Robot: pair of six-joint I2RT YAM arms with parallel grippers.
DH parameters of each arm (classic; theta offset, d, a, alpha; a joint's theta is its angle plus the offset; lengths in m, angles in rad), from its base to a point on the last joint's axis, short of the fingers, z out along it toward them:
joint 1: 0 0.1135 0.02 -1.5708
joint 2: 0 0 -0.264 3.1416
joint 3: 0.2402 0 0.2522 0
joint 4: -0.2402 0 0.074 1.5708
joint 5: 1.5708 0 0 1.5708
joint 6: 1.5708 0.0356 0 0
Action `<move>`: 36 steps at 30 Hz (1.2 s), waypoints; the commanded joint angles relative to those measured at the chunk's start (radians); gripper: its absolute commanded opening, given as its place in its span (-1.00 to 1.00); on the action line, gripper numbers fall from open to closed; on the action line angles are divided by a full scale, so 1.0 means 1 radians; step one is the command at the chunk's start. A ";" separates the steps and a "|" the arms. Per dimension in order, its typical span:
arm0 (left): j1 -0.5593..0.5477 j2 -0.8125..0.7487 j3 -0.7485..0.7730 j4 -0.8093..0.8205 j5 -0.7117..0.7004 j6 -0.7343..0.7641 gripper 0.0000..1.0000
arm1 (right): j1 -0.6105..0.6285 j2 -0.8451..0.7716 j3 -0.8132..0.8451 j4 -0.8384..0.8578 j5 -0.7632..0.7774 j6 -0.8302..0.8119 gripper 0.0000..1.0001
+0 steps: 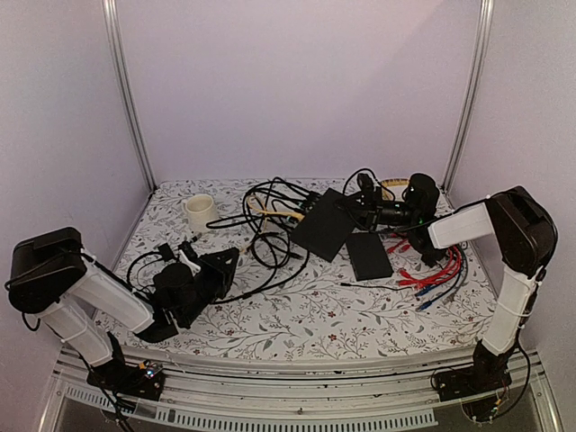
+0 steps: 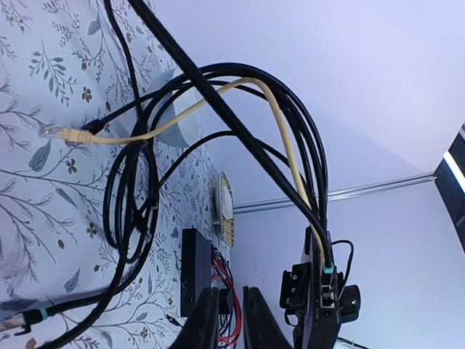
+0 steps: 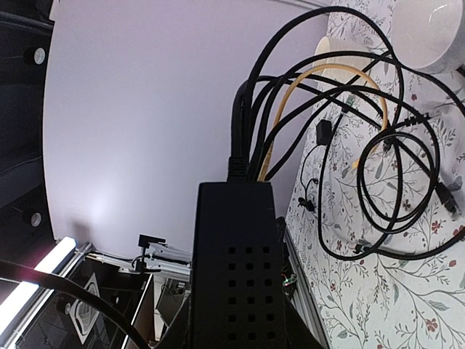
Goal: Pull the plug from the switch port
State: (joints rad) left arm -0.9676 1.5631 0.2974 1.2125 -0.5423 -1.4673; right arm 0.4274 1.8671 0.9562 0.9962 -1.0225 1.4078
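The switch point(image 1: 326, 225), a flat black box, is held tilted off the table at the back centre. My right gripper point(image 1: 367, 216) is shut on its far end. In the right wrist view its vented face point(image 3: 236, 254) fills the space between my fingers. Several black cables and a beige one run into its port edge, among them a black plug point(image 3: 238, 166). From the left wrist the switch point(image 2: 321, 316) shows edge-on, with a teal-collared plug point(image 2: 328, 270) seated in a port. My left gripper point(image 1: 225, 261) is raised above the table at the left; its fingers point(image 2: 205, 320) stand a narrow gap apart, with nothing between them.
A shorter black box point(image 1: 369, 255) lies flat right of the switch. Red and blue cables point(image 1: 436, 270) lie by the right arm. A cream mug point(image 1: 199, 211) stands at the back left. Black cable loops point(image 1: 270, 238) sprawl mid-table. A loose beige plug point(image 2: 54, 133) lies on the cloth.
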 commanded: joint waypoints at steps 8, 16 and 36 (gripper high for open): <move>0.000 0.004 0.014 0.068 -0.004 0.077 -0.61 | 0.004 -0.082 0.010 0.131 0.028 0.002 -0.97; -0.002 0.078 0.027 0.269 0.155 0.182 -0.28 | 0.004 -0.092 -0.006 0.138 0.001 0.000 -0.97; -0.055 0.109 0.137 0.259 0.405 0.412 -0.12 | 0.044 -0.129 -0.098 0.182 -0.011 -0.002 -0.97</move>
State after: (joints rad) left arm -1.0000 1.7237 0.4034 1.5070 -0.1627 -1.1477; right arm 0.4618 1.8126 0.8619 1.0607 -1.0351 1.4136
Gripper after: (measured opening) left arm 0.434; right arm 0.263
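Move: The next black plug with a teal band, still in the switch's left edge, is about 14 cm right, 5 cm ahead and 6 cm above the left hand. The yellow plug sits some 2 cm beyond it. The switch's middle is roughly 19 cm right, 3 cm ahead and 6 cm above; a loose cable coil lies 9 cm right, 9 cm ahead and 14 cm below. From the right hand, that black plug is about 11 cm left, at the same height and level with it. Rightward and up, after a near pause, the empty left hand swings about 8 cm right and 5 cm up towards the plugs in the switch, drawing back some 3 cm. It turns clockwise with its fingertips tipping up, some 30 degrees in all, while the nearly shut fingers open to under half. The right hand keeps its grip on the switch and brings it back about 3 cm, hardly turning it. ##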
